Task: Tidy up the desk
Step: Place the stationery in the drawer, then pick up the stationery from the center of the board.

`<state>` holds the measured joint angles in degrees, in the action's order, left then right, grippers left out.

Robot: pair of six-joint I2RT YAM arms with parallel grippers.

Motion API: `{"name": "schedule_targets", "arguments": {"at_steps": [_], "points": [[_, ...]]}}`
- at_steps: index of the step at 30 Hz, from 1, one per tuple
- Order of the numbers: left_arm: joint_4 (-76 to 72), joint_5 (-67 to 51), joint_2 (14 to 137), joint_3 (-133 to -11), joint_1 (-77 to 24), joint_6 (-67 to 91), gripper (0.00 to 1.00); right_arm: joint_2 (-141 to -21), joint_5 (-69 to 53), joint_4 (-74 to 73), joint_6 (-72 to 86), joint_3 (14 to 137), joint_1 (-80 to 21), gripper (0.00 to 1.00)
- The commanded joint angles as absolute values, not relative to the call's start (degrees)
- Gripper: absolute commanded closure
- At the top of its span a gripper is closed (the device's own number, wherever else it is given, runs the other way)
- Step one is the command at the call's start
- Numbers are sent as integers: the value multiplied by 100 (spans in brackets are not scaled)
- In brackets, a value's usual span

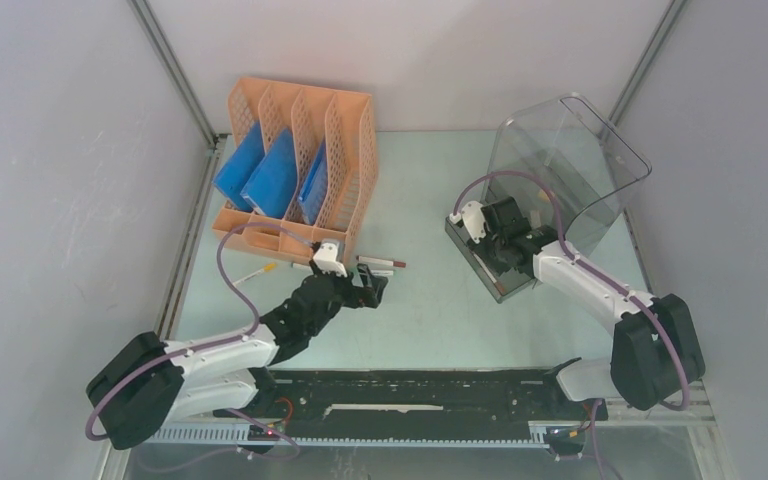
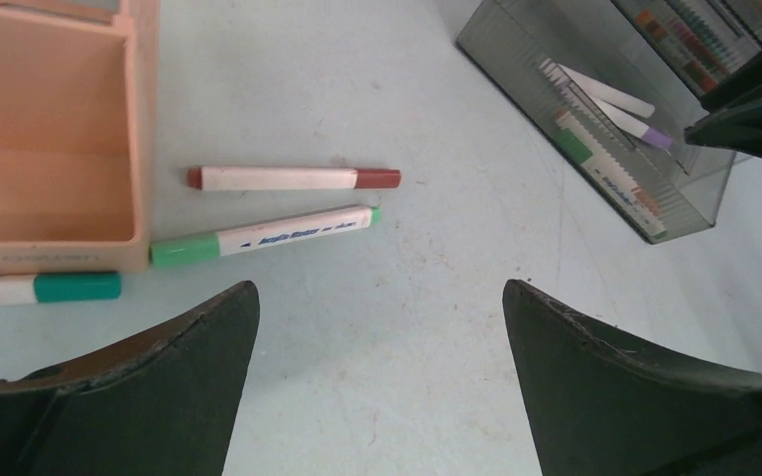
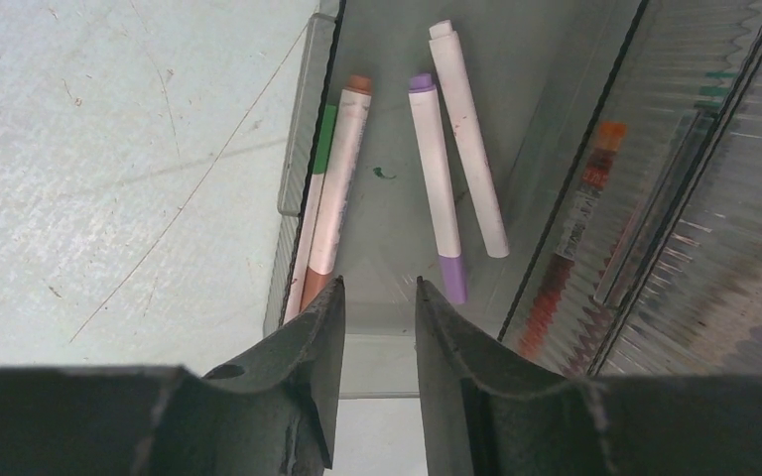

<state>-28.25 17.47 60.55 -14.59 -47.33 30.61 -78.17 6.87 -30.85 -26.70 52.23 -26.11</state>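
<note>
On the pale mint desk (image 1: pixel 430 310), a red-capped marker (image 2: pixel 293 178) and a green-capped marker (image 2: pixel 263 234) lie side by side. They are just ahead of my left gripper (image 2: pixel 379 288), which is wide open and empty above the bare desk. Another green marker (image 2: pixel 40 289) lies along the front of the rack. My right gripper (image 3: pixel 379 282) hovers over the pulled-out clear drawer (image 3: pixel 298 169), its jaws apart with nothing between them. In the drawer lie a purple-capped marker (image 3: pixel 435 188), a white one (image 3: pixel 468 139) and an orange-brown one (image 3: pixel 339 178) over a green one.
An orange perforated file rack (image 1: pixel 300 170) holding blue folders (image 1: pixel 270 175) stands at the back left. The clear plastic drawer box (image 1: pixel 570 170) stands at the back right, behind the right arm. Grey panel walls and a black rail border the desk.
</note>
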Motion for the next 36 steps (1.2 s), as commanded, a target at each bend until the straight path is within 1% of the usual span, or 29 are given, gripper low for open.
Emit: {"name": "schedule_targets", "arguments": {"at_steps": [1,6,9,16,21,24,27,36], "points": [[-2418,1402,6105,-1899,-4702,2539,0,-7741,709,-2986,-2655,5247,-2686,60],[-1587,1105,6379,-2472,-4697,1972,0,-7654,669,-2999,-2672,5247,-2709,59],[-984,944,6787,-2959,-4700,1601,2,-7608,674,-3006,-2676,5249,-2710,59],[375,954,7824,-4147,-4696,703,14,-7494,697,-3014,-2678,5246,-2683,58],[936,1024,8608,-4877,-4678,201,23,-7438,685,-3015,-2676,5247,-2672,58],[1151,1059,9007,-5202,-4645,25,29,-7412,679,-3023,-2673,5249,-2660,58],[1216,1095,9286,-5384,-4611,-86,33,-7379,666,-3023,-2677,5243,-2653,58],[1318,1047,9713,-5682,-4449,-365,34,-7357,641,-3032,-2676,5245,-2659,57]]}}
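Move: From the left hand, which is empty and wide open, the green marker lies about 5 cm ahead, 2 cm to the left and 9 cm below. The red marker is some 8 cm ahead and 1 cm to the right; the teal-capped marker is about 4 cm ahead and 16 cm left, both equally low. From the right hand, over the open drawer, the green marker lies roughly 32 cm left, 3 cm back and 8 cm lower. Swinging right with a slight rise at first, the left hand then sinks and reaches forward towards the green marker, ending about 7 cm lower and 4 cm farther out. Meanwhile the wrist rolls and turns some 50 degrees, clockwise as seen from above, until the fingers point steeply down, and they close by about a third, still holding nothing. The right hand rises slightly over the drawer, fingers staying part-open. ##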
